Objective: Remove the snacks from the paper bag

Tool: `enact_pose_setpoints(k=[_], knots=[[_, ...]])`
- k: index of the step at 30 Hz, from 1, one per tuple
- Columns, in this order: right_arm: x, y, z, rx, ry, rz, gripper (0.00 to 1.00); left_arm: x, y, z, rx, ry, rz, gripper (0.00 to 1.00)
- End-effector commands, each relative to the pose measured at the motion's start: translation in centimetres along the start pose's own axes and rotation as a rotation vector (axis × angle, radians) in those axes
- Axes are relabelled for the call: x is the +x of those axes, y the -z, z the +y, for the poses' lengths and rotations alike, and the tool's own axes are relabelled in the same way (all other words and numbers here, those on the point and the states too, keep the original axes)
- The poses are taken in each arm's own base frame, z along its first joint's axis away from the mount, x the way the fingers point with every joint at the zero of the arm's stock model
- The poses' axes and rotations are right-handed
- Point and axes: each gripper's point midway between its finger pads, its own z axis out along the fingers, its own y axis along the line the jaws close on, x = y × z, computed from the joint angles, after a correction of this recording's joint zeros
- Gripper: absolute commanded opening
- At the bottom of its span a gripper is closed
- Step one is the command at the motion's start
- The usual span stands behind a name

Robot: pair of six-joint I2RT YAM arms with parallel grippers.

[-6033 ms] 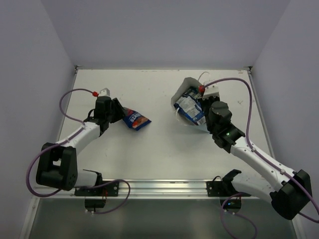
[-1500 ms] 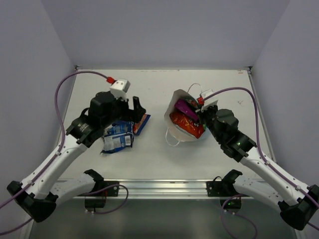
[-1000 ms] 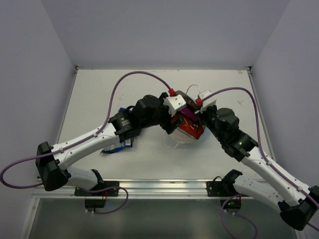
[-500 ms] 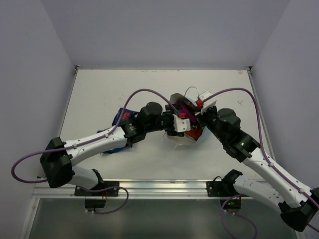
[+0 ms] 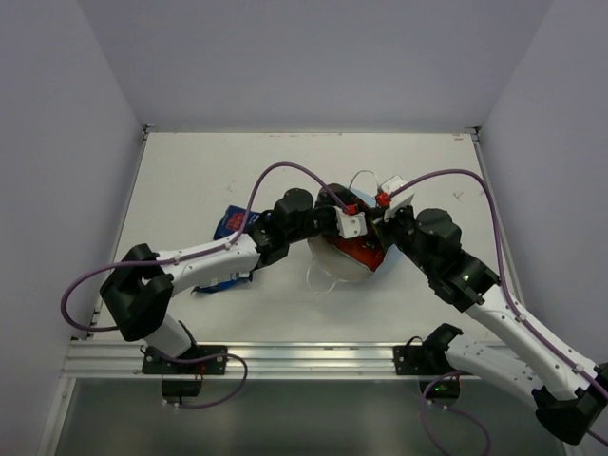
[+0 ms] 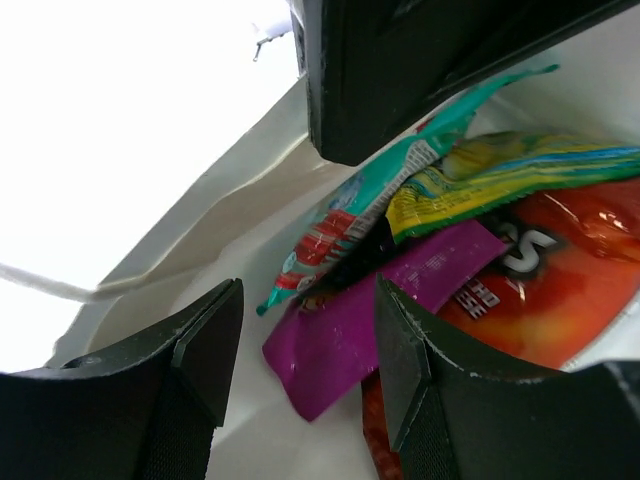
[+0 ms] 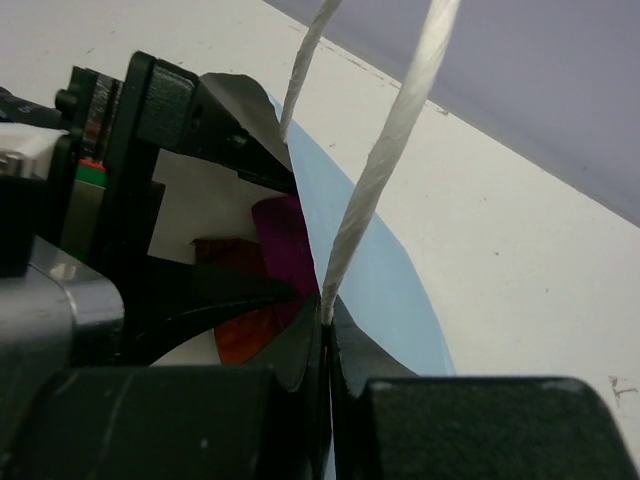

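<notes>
The light blue paper bag point(image 5: 328, 251) lies mouth up mid-table. My right gripper point(image 5: 383, 219) is shut on its rim at the foot of a white cord handle point(image 7: 390, 150). My left gripper point(image 6: 308, 350) is inside the bag, open, its fingers either side of the corner of a magenta-purple snack point(image 6: 360, 320). Above that lie a teal-white snack point(image 6: 340, 225) and a yellow-green one point(image 6: 500, 175), with an orange-red one point(image 6: 545, 290) beneath. A dark blue and red snack point(image 5: 231, 219) and a blue-white snack point(image 5: 220, 278) lie on the table to the left.
The left arm stretches across the table's middle, over the two packets that lie outside. A loose cord handle point(image 5: 319, 276) trails in front of the bag. White walls close in the table on three sides.
My left arm swung from the packets at the left over to the bag and reached into it. Its jaws are open round the magenta-purple packet. The right gripper has held the rim throughout.
</notes>
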Motion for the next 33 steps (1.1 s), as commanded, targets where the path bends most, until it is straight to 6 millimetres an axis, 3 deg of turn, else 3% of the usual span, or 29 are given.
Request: enact_pose_setpoints(k=[1, 7, 15, 23, 30, 33], knots=[[-2.8, 0.9, -0.1, -0.006, -0.04, -0.083, 0.0, -1.4, -1.0, 2.1, -0.066, -0.016, -0.075, 0.6], [-2.7, 0.9, -0.9, 0.038, -0.033, -0.083, 0.0, -0.8, -1.8, 2.1, -0.076, -0.012, -0.088, 0.59], [-2.3, 0.9, -0.4, 0.012, -0.028, -0.063, 0.0, -1.0, -3.2, 2.5, -0.088, -0.019, -0.119, 0.59], [-2.0, 1.1, -0.3, 0.003, -0.029, -0.061, 0.0, 0.2, -4.6, 2.4, -0.057, -0.003, -0.114, 0.56], [-1.8, 1.2, -0.1, -0.006, -0.039, -0.062, 0.0, 1.0, -6.1, 1.5, -0.018, 0.034, -0.121, 0.45], [-1.7, 1.2, -0.1, -0.005, -0.039, -0.059, 0.0, 1.4, -6.4, 1.5, -0.023, 0.044, -0.115, 0.35]])
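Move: The teal packet lies inside the bag about 9 cm to the left hand's right, level fore and aft and some 3 cm below. From that hand, the yellow packet is about 10 cm right and 5 cm back, the purple one about 7 cm right and 2 cm ahead, the red one about 9 cm right and 6 cm back, all 5 to 9 cm lower. From the right hand, the teal packet is about 3 cm right, 1 cm ahead and 7 cm below. The teal packet's nearer end is what the left hand reaches for: already in the bag's mouth, it pushes deeper, about 4 cm right and as much forward while sinking some 3 cm, wrist attitude steady. Late in the reach its half-open fingers narrow around that end, not yet shut. The right hand stays put, still pinching the rim by the handle. ##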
